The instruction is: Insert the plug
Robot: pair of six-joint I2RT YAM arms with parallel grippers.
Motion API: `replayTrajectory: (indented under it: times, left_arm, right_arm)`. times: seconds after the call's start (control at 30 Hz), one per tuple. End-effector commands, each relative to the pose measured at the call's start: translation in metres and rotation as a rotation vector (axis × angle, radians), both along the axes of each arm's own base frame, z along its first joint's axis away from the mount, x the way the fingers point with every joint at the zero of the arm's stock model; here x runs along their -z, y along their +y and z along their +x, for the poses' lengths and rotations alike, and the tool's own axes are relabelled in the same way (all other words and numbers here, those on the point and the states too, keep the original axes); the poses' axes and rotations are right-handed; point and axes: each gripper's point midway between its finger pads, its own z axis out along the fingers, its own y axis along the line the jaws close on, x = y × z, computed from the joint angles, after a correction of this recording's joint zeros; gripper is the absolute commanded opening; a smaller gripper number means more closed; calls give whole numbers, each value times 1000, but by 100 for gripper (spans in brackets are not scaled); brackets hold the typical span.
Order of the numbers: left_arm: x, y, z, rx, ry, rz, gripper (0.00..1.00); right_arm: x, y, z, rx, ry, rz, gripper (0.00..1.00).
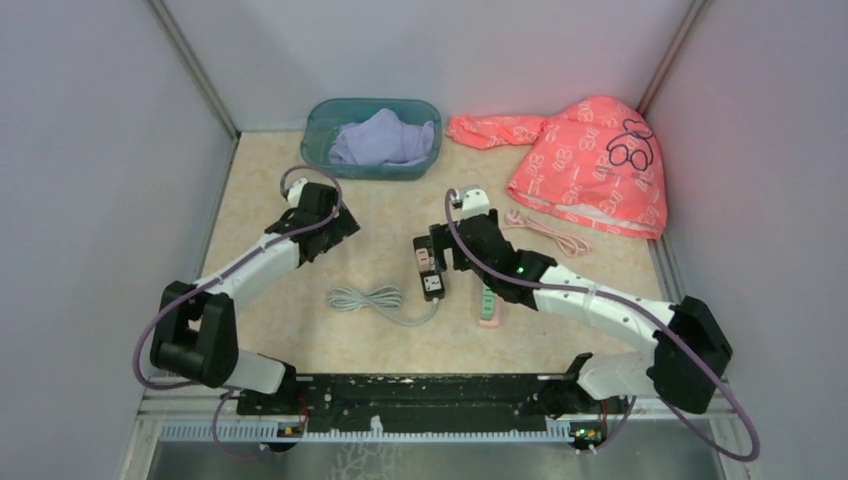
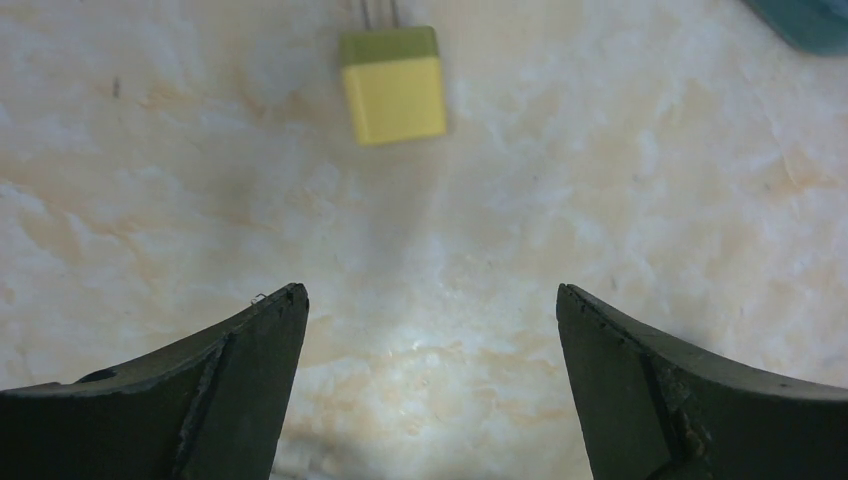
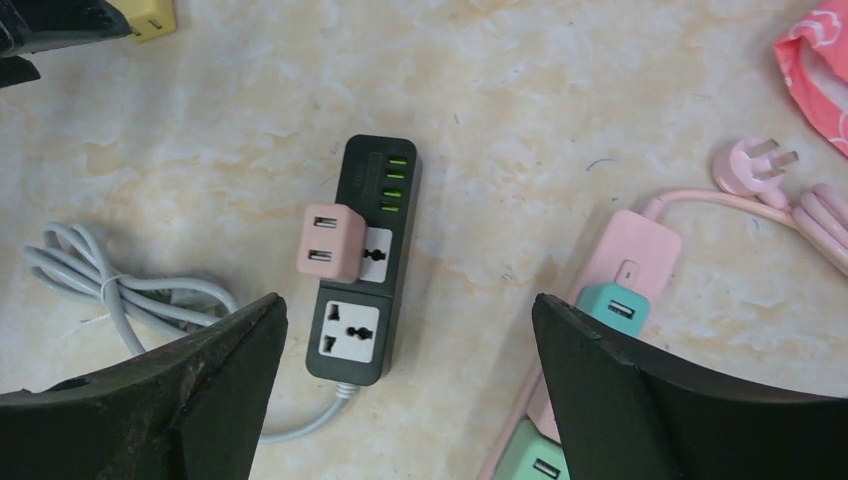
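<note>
A yellow plug adapter [image 2: 393, 85] lies on the marble table, prongs pointing away from my left gripper [image 2: 430, 300], which is open and empty just short of it. In the top view the left gripper [image 1: 338, 228] hides the plug. The black power strip [image 3: 365, 260] holds a pink adapter [image 3: 330, 243] in its middle socket; a white socket [image 3: 350, 328] near the cable end is free. My right gripper [image 3: 410, 305] is open and empty above the strip. In the top view the right gripper [image 1: 445, 250] hangs over the strip [image 1: 434, 284]. The yellow plug [image 3: 150, 18] also shows at the top left of the right wrist view.
A pink power strip [image 3: 620, 270] with a teal adapter [image 3: 612, 305] and a green adapter [image 3: 530, 460] lies right of the black strip. Its pink cable [image 1: 545, 230] coils behind. A bundled grey cable [image 1: 365, 298] lies left. A teal basin [image 1: 372, 137] with cloth and a coral garment [image 1: 590, 160] sit at the back.
</note>
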Motion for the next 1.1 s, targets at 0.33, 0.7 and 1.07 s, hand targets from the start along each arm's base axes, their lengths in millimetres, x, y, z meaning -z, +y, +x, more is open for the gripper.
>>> replayTrajectory:
  times: [0.33, 0.7, 1.07]
  left_arm:
    - [34, 54, 58, -125, 136, 100, 95]
    - [57, 55, 82, -113, 202, 97, 80]
    - [71, 51, 86, -100, 243, 83, 58]
  right_arm:
    - [-42, -41, 6, 113, -242, 194, 96]
    - [-36, -47, 4, 116, -258, 185, 95]
    - [-40, -51, 3, 112, -308, 200, 94]
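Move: The yellow plug lies about 8 cm ahead of the left hand, some 5 cm to its left and 8 cm below, prongs pointing outward. Around that plug, the teal bin stands about 25 cm farther out and 10 cm to the right, the grey cable coil 20 cm nearer the base and 11 cm to the right, and the black power strip 12 cm nearer and 28 cm to the right. From the right hand, the yellow plug is roughly 15 cm ahead, 39 cm left and 15 cm below. The left hand reaches about 9 cm forward while sinking some 6 cm and swinging 5 cm left in the first half, tipping its fingers about 10 degrees further down and slowing over the yellow plug, with the wide-open fingers starting to close halfway through until they stand on either side of the plug, still only partly shut. The empty right hand draws off about 5 cm to the right, away from the black power strip, tilting its fingers up a little and staying open. ##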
